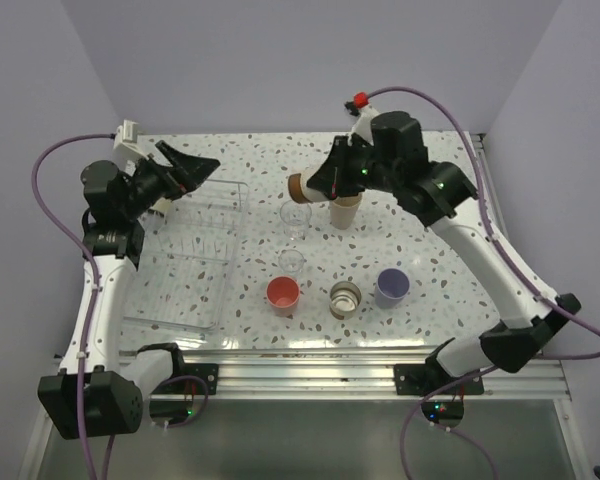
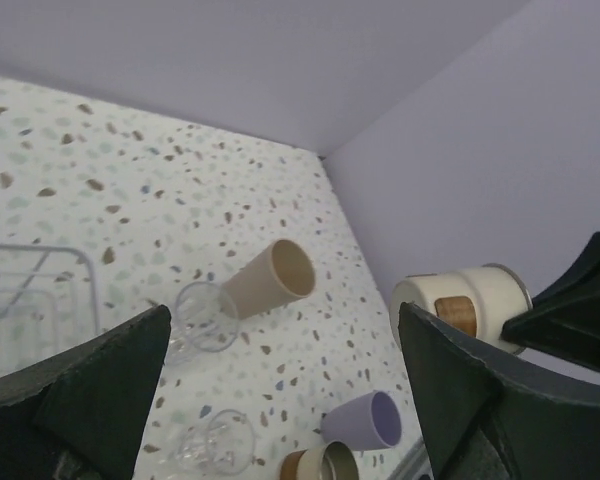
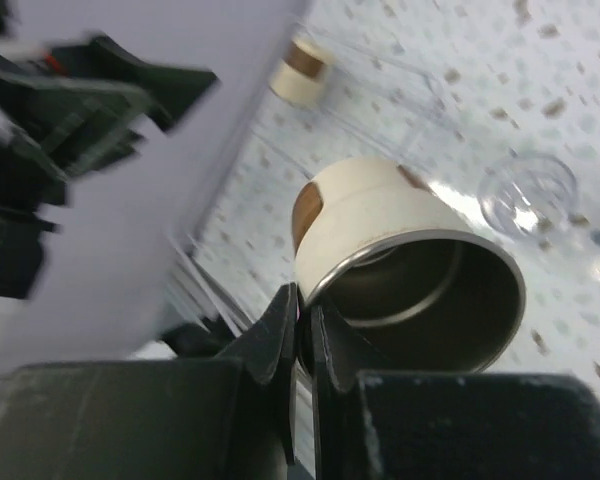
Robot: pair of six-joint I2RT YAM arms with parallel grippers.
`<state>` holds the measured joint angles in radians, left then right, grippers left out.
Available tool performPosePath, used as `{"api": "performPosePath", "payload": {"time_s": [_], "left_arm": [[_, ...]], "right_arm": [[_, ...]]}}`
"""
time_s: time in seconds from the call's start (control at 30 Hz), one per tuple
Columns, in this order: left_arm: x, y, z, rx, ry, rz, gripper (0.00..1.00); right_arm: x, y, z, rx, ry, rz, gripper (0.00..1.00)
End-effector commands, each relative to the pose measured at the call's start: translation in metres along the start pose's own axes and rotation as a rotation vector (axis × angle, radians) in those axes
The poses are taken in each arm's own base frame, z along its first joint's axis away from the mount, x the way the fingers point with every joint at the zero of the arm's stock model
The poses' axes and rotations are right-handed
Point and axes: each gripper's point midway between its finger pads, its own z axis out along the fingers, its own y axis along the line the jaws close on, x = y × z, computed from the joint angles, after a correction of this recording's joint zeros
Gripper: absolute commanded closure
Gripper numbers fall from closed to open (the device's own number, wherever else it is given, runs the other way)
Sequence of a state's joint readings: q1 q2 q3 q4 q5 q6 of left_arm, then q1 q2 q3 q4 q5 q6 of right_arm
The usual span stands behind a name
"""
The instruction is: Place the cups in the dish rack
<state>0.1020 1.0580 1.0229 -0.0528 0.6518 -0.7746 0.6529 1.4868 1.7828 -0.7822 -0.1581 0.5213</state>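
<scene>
My right gripper (image 1: 318, 183) (image 3: 305, 318) is shut on the rim of a cream cup with a brown band (image 1: 300, 187) (image 3: 410, 265) and holds it on its side above the table. The held cup (image 2: 460, 305) also shows in the left wrist view. On the table stand a tall beige cup (image 1: 345, 212) (image 2: 270, 280), two clear cups (image 1: 296, 218) (image 1: 291, 262), a coral-red cup (image 1: 283, 294), a cream banded cup (image 1: 346, 298) and a lavender cup (image 1: 391, 286). My left gripper (image 1: 195, 172) (image 2: 283, 312) hangs open and empty over the far end of the clear dish rack (image 1: 195, 300).
Another cream banded cup (image 3: 302, 68) lies far off beside the rack's clear wall, under the left arm. The back and side walls enclose the speckled table (image 1: 460, 300). The metal rail (image 1: 310, 375) runs along the near edge.
</scene>
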Motion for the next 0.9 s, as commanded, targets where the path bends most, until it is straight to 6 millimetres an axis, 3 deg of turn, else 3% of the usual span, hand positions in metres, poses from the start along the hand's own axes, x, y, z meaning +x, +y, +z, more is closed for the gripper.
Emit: {"api": "performPosePath", "payload": {"time_s": [0.0, 0.03, 0.17, 0.33, 0.47, 0.87], "left_arm": [[-0.013, -0.078, -0.016, 0.381, -0.037, 0.005, 0.01], [-0.013, -0.085, -0.019, 0.416, -0.033, -0.039, 0.0], [-0.009, -0.108, -0.032, 0.557, -0.042, -0.027, 0.0], [0.01, -0.135, -0.033, 0.649, -0.002, -0.04, 0.0], [0.013, -0.153, -0.039, 0.711, -0.027, -0.046, 0.0], [0.013, -0.151, -0.039, 0.708, -0.057, -0.063, 0.0]], "right_arm": [[-0.05, 0.065, -0.039, -0.415, -0.151, 0.237, 1.0], [-0.064, 0.082, -0.051, -0.526, -0.191, 0.234, 1.0], [-0.077, 0.11, -0.062, -0.705, -0.176, 0.305, 1.0], [-0.079, 0.132, -0.065, -0.842, -0.155, 0.374, 1.0], [-0.075, 0.137, -0.065, -0.873, -0.143, 0.395, 1.0], [-0.059, 0.144, -0.063, -0.918, -0.097, 0.436, 1.0]]}}
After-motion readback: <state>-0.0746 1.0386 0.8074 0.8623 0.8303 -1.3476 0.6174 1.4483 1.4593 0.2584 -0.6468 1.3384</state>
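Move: About 20 cm to the left hand's right, a touch lower and nearly level fore and aft, is the brown-banded cup, its rim pinched in the right fingers. From the right hand the open left gripper is some 23 cm left, 3 cm farther out, at like height. Nearly 30 cm below the right hand stand the wine glass (9 cm ahead, 5 cm left) and tall beige cup (10 cm ahead, 7 cm right). Rising some 12 cm and drifting left and slightly back, the right hand keeps its pinch on the rim and rolls about 50 degrees, swinging the cup's base up towards the left gripper. The left hand comes to meet the cup, about 8 cm each right, back and up, turning clockwise with its tips lifting, fingers kept wide open, and stops by the base. ##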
